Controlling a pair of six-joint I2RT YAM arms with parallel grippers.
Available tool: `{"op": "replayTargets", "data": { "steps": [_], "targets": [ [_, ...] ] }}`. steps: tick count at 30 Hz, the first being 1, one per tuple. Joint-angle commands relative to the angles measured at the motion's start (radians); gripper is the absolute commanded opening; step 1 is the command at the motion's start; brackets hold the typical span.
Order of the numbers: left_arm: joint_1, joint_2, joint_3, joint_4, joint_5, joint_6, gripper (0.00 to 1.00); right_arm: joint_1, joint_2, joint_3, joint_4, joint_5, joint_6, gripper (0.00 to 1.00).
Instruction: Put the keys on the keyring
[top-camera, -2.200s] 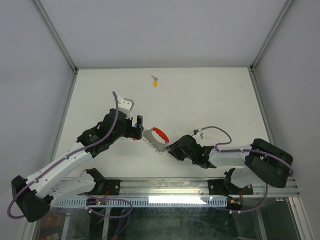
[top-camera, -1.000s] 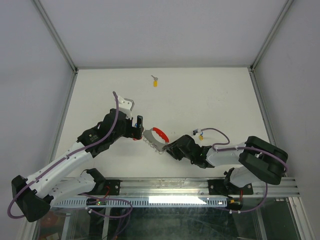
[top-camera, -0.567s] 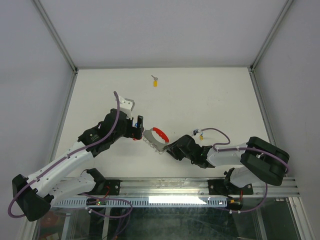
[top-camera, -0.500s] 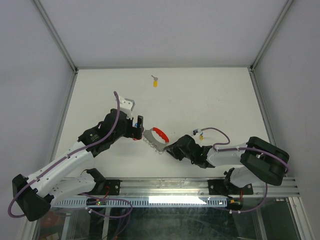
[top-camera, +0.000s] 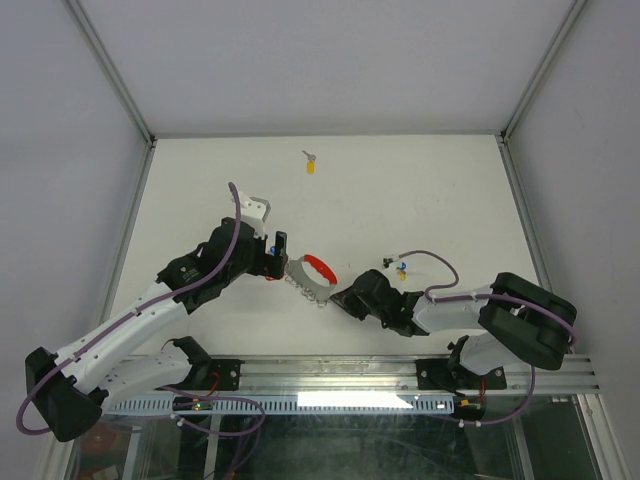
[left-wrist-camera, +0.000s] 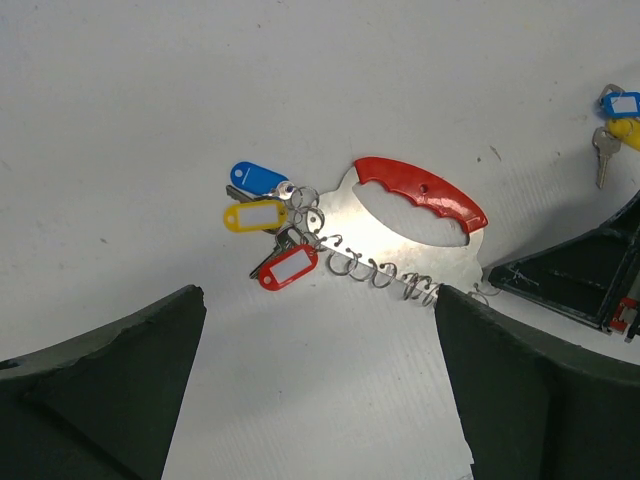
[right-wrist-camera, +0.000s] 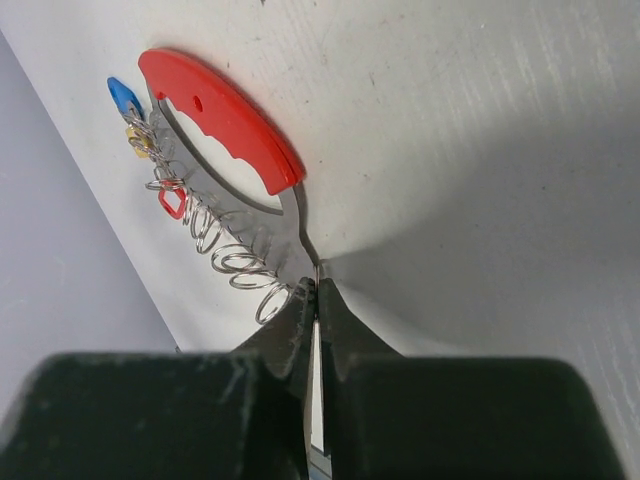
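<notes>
The keyring (left-wrist-camera: 410, 235) (top-camera: 310, 275) is a silver plate with a curved red strip (left-wrist-camera: 425, 192) and a row of thin wire rings (left-wrist-camera: 385, 272). It lies between my grippers. Three keys with blue (left-wrist-camera: 258, 178), yellow (left-wrist-camera: 254, 215) and red (left-wrist-camera: 288, 268) tags hang at its left end. My right gripper (right-wrist-camera: 316, 290) is shut on the plate's thin right tip (top-camera: 335, 298). My left gripper (left-wrist-camera: 315, 400) is open above the table, just short of the rings; its fingers (left-wrist-camera: 95, 385) hold nothing. A blue and yellow key pair (top-camera: 400, 264) lies loose, also in the left wrist view (left-wrist-camera: 618, 118). A yellow-headed key (top-camera: 311, 165) lies far back.
The right arm's purple cable (top-camera: 430, 262) loops beside the loose key pair. Grey walls with metal frame posts (top-camera: 110, 75) enclose the white table (top-camera: 420, 190) on three sides. A metal rail (top-camera: 400, 375) runs along the near edge.
My right gripper has crept slightly left and closed on the keyring's tip. The keyring has not moved. The left arm has barely moved.
</notes>
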Motion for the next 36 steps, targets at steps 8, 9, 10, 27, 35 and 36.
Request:
{"op": "replayTargets", "data": {
  "steps": [8, 9, 10, 27, 35, 36],
  "targets": [
    [-0.003, -0.04, 0.006, 0.071, 0.033, 0.011, 0.99, 0.006, -0.144, 0.109, -0.097, 0.071, -0.084, 0.0],
    [-0.003, -0.05, 0.007, 0.08, 0.04, 0.011, 0.99, 0.006, -0.156, 0.119, -0.117, 0.1, -0.295, 0.0],
    [-0.002, -0.061, 0.006, 0.095, 0.049, 0.014, 0.99, 0.007, -0.169, 0.129, -0.132, 0.118, -0.367, 0.0],
    [-0.002, -0.082, 0.05, 0.264, 0.076, -0.014, 0.99, 0.004, -0.393, 0.359, -0.472, 0.172, -0.655, 0.0],
    [-0.002, -0.055, 0.102, 0.262, 0.23, 0.045, 0.99, 0.001, -0.424, 0.476, -0.56, 0.14, -0.822, 0.0],
    [-0.003, -0.056, 0.103, 0.267, 0.266, 0.054, 0.99, -0.001, -0.43, 0.488, -0.57, 0.138, -0.85, 0.0]
  ]
}}
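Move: The keyring, its right end already in the right hand's fingers, has its middle about 5 cm ahead of and 5 cm left of that hand, near its height; the three tagged keys at its far end lie some 7 cm ahead and 14 cm left, the blue-yellow keys 7 cm ahead and 16 cm right. From the left hand the keyring is about 3 cm ahead, 10 cm right and 16 cm down. Still pinching the keyring's right end, the right hand lifts some 17 cm, tilting; the open left rises 7. ##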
